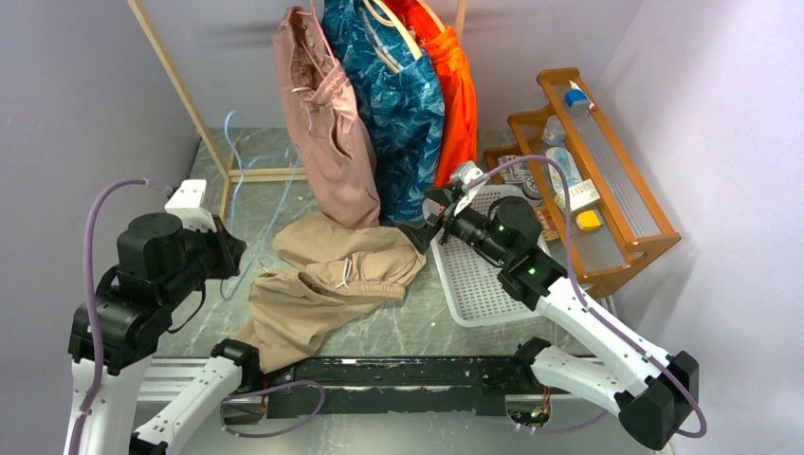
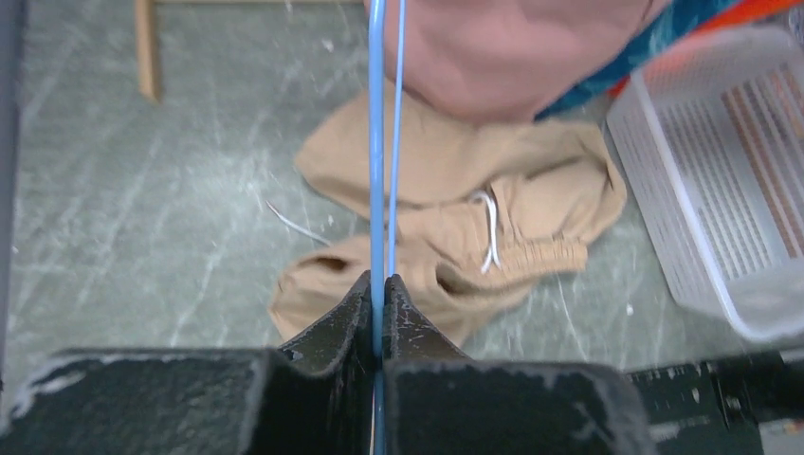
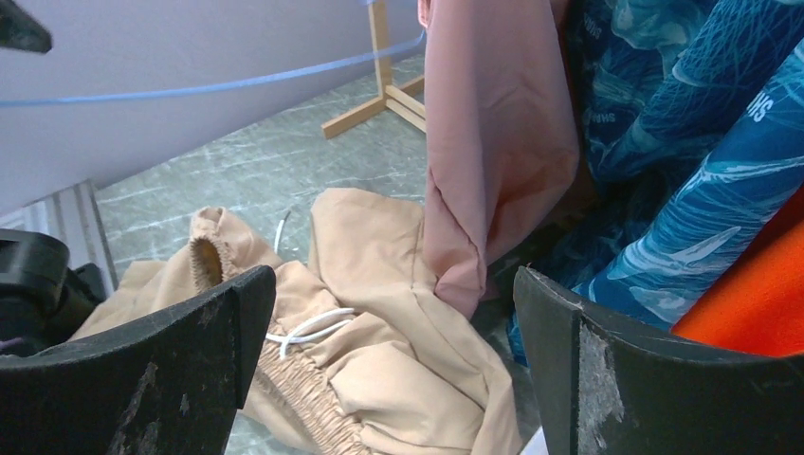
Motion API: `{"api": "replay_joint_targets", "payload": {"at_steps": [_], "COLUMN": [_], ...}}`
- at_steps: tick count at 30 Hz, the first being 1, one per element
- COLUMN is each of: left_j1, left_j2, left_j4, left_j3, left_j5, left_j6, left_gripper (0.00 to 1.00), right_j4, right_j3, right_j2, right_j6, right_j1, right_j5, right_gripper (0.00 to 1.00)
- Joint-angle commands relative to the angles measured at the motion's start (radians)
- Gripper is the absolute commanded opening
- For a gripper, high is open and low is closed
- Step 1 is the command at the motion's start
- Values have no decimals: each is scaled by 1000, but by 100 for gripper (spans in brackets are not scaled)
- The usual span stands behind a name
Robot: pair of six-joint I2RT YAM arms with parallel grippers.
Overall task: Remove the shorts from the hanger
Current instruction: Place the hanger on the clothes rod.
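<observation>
Tan shorts (image 1: 322, 284) lie crumpled on the table, off any hanger, their white cord showing (image 2: 488, 227). My left gripper (image 1: 228, 251) is shut on a thin blue wire hanger (image 2: 377, 142), which runs up from the jaws toward the rack. Pink shorts (image 1: 327, 133), blue patterned shorts (image 1: 403, 104) and orange shorts (image 1: 457, 95) hang from the rack at the back. My right gripper (image 1: 422, 227) stands wide open beside the hanging pairs, high above the tan shorts (image 3: 379, 360), with nothing between its fingers (image 3: 393, 275).
A white mesh tray (image 1: 474, 284) lies right of the tan shorts. A wooden shelf (image 1: 607, 190) with small items stands at the far right. The wooden rack frame (image 1: 180, 85) rises at the back left. A black rail (image 1: 398, 379) runs along the near edge.
</observation>
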Motion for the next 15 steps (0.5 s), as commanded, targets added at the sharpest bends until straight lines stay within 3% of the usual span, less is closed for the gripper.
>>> {"api": "replay_joint_targets", "payload": {"at_steps": [1,7,15], "left_j1": [7,6,7], "left_j2": [43,174,343], "left_j4": [217,331,487], "left_j3": [32,68,162], "left_j5": [-144,-345,-405], "left_j6": [59,84,151], "left_gripper": [7,7,7], "right_j4": [-5,-22,-56], "right_j3": [1,13,29], "right_j2": [-12,-10,18], "right_j6": [106,235,252], "right_j1": [-1,-1,-1], "right_j5": [-42,-50,-81], "right_gripper": [100,100,100]}}
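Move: The left hand still holds the emptied blue hanger, hook foremost. The free stretch of the clothes rod lies about 40 cm ahead of this hand, some 4 cm left and 15 cm higher. The pink shorts hang about 37 cm ahead and 15 cm right; the beige shorts lie on the table about 13 cm ahead, 12 cm right and 30 cm below. From the right hand, that free stretch is roughly 32 cm ahead, 38 cm left and 15 cm up. Keeping its closed pinch on the blue hanger, the left hand carries it forward about 12 cm and up some 5 cm, drifting slightly left, towards the free end of the clothes rod between the rack's left post and the pink shorts. On the way the wrist turns roughly 15 degrees counter-clockwise while the fingers tip up about 10 degrees and the hand's left side rises a little, so the hook leads out towards the rod, and the hand is still travelling forward at the end. ##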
